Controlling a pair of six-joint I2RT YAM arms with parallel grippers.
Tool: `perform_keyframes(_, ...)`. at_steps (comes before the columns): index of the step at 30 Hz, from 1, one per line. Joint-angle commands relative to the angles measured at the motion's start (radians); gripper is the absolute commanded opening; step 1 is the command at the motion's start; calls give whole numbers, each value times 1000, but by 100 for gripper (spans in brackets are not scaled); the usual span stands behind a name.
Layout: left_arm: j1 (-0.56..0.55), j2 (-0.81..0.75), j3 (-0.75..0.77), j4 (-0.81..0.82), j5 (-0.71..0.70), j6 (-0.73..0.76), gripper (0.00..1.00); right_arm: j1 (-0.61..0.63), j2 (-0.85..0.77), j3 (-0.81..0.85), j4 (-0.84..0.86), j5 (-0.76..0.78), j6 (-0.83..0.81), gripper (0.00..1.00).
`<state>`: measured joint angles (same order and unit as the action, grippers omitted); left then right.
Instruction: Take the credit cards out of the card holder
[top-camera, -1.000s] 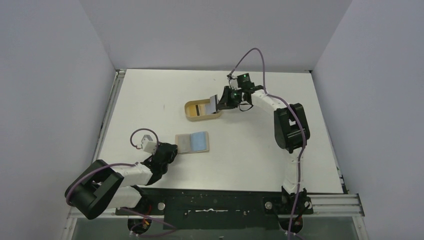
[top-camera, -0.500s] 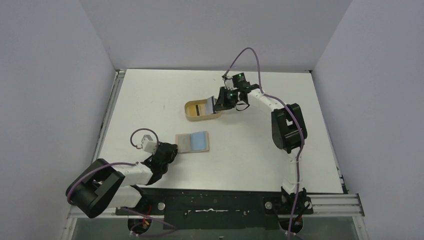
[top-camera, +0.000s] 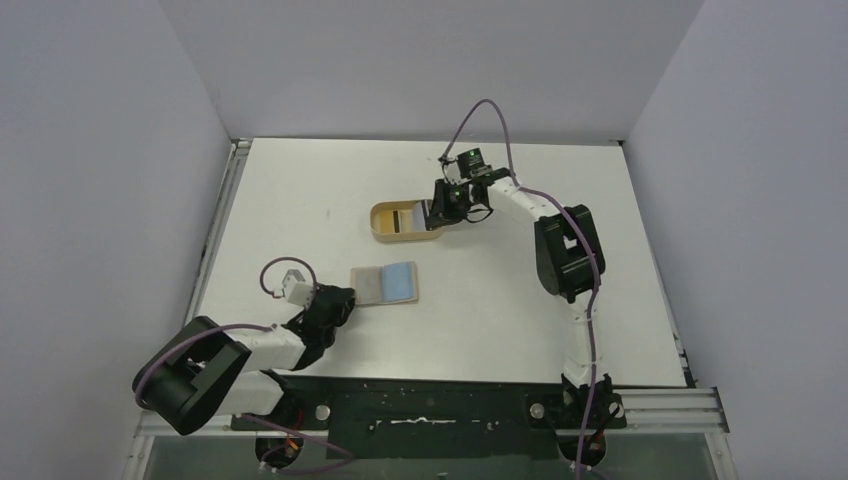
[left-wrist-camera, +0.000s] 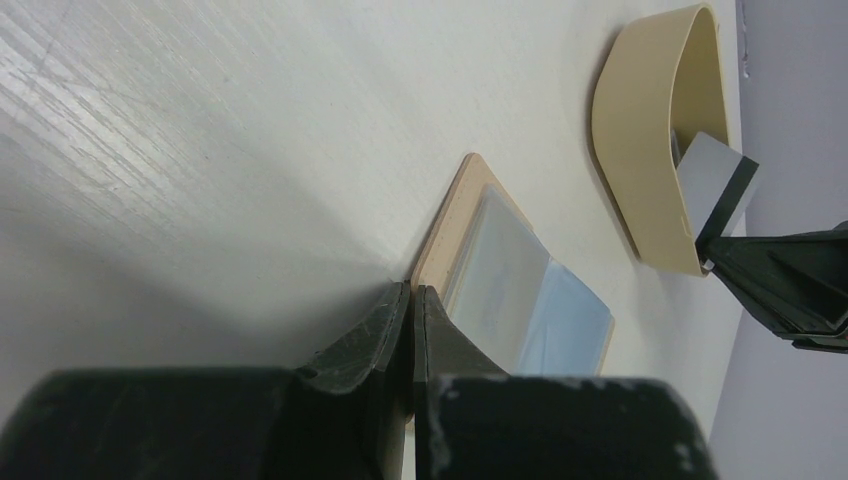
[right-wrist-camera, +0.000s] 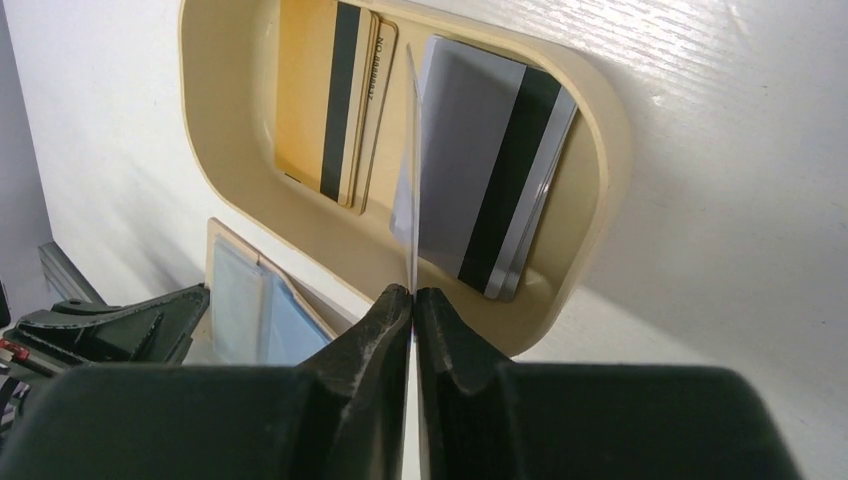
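The card holder (top-camera: 388, 284) lies open and flat, its light blue inner panel up, also visible in the left wrist view (left-wrist-camera: 500, 275). My left gripper (top-camera: 348, 298) is shut, its tips (left-wrist-camera: 411, 288) at the holder's tan left edge. My right gripper (top-camera: 438, 211) is shut on a bluish-grey credit card (left-wrist-camera: 712, 180) with a dark stripe, held upright over the right end of the tan oval tray (top-camera: 378, 222). That card shows edge-on in the right wrist view (right-wrist-camera: 410, 170), above my right gripper (right-wrist-camera: 412, 292). Other credit cards lie in the tray: yellow ones (right-wrist-camera: 315, 95) and grey ones (right-wrist-camera: 495, 175).
The tray's rim (right-wrist-camera: 600, 150) stands right under my right fingers. White walls close in the table on the left, back and right. A metal rail runs along the table's left edge (top-camera: 222, 215).
My right gripper has come down a little with the card, now lower over the tray. The left arm and the card holder have not moved.
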<state>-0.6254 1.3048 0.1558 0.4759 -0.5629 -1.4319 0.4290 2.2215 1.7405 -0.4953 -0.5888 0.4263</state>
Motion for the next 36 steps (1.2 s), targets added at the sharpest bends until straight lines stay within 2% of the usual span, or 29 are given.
perform_keyframes(1,9,5,-42,-146,6,39,0,9,-19,43,-14,29,-17,17)
perform_keyframes(8,10,-8,-42,-150,7,43,0,-13,-55,57,-27,53,-16,31)
perform_keyframes(14,5,-78,11,-212,-2,137,0,-47,-98,172,-73,57,-36,41)
perform_keyframes(18,-13,-141,42,-257,-17,194,0,-25,-140,228,-131,95,-68,47)
perform_keyframes(24,-71,-227,121,-357,-75,287,0,123,-230,108,-142,197,-118,53)
perform_keyframes(27,-108,-278,178,-424,-117,340,0,173,-267,-18,-52,151,-64,55)
perform_keyframes(30,-126,-311,205,-456,-146,354,0,203,-293,-130,53,94,0,62)
perform_keyframes(33,-129,-327,206,-461,-149,342,0,272,-280,-154,56,110,-11,70)
perform_keyframes(36,-132,-338,211,-473,-155,331,0,339,-238,-156,62,125,-6,75)
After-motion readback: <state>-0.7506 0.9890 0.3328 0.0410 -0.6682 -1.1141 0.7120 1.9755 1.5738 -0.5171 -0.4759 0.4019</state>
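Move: My right hand still holds a card, nose-down, over the right end of the tray. The tray's middle lies some 5 cm to this hand's left, 2 cm ahead and 5 cm below, with the yellow cards about 8 cm left and 2 cm ahead. The card holder is roughly 12 cm back and 9 cm left. My left hand already pinches its left edge; its middle is 3 cm ahead and 6 cm right, the tray's 16 cm ahead and 12 cm right. I open my right fingers to let go of the card into the tray and lift clear, about 11 cm up and slightly forward, then swing back and left down towards the open card holder, spreading the fingers wider. My left hand keeps its pinch on the cover's edge, eases back a little, then raises it about 7 cm, rolling its left side up some 15 degrees and turning clockwise. ##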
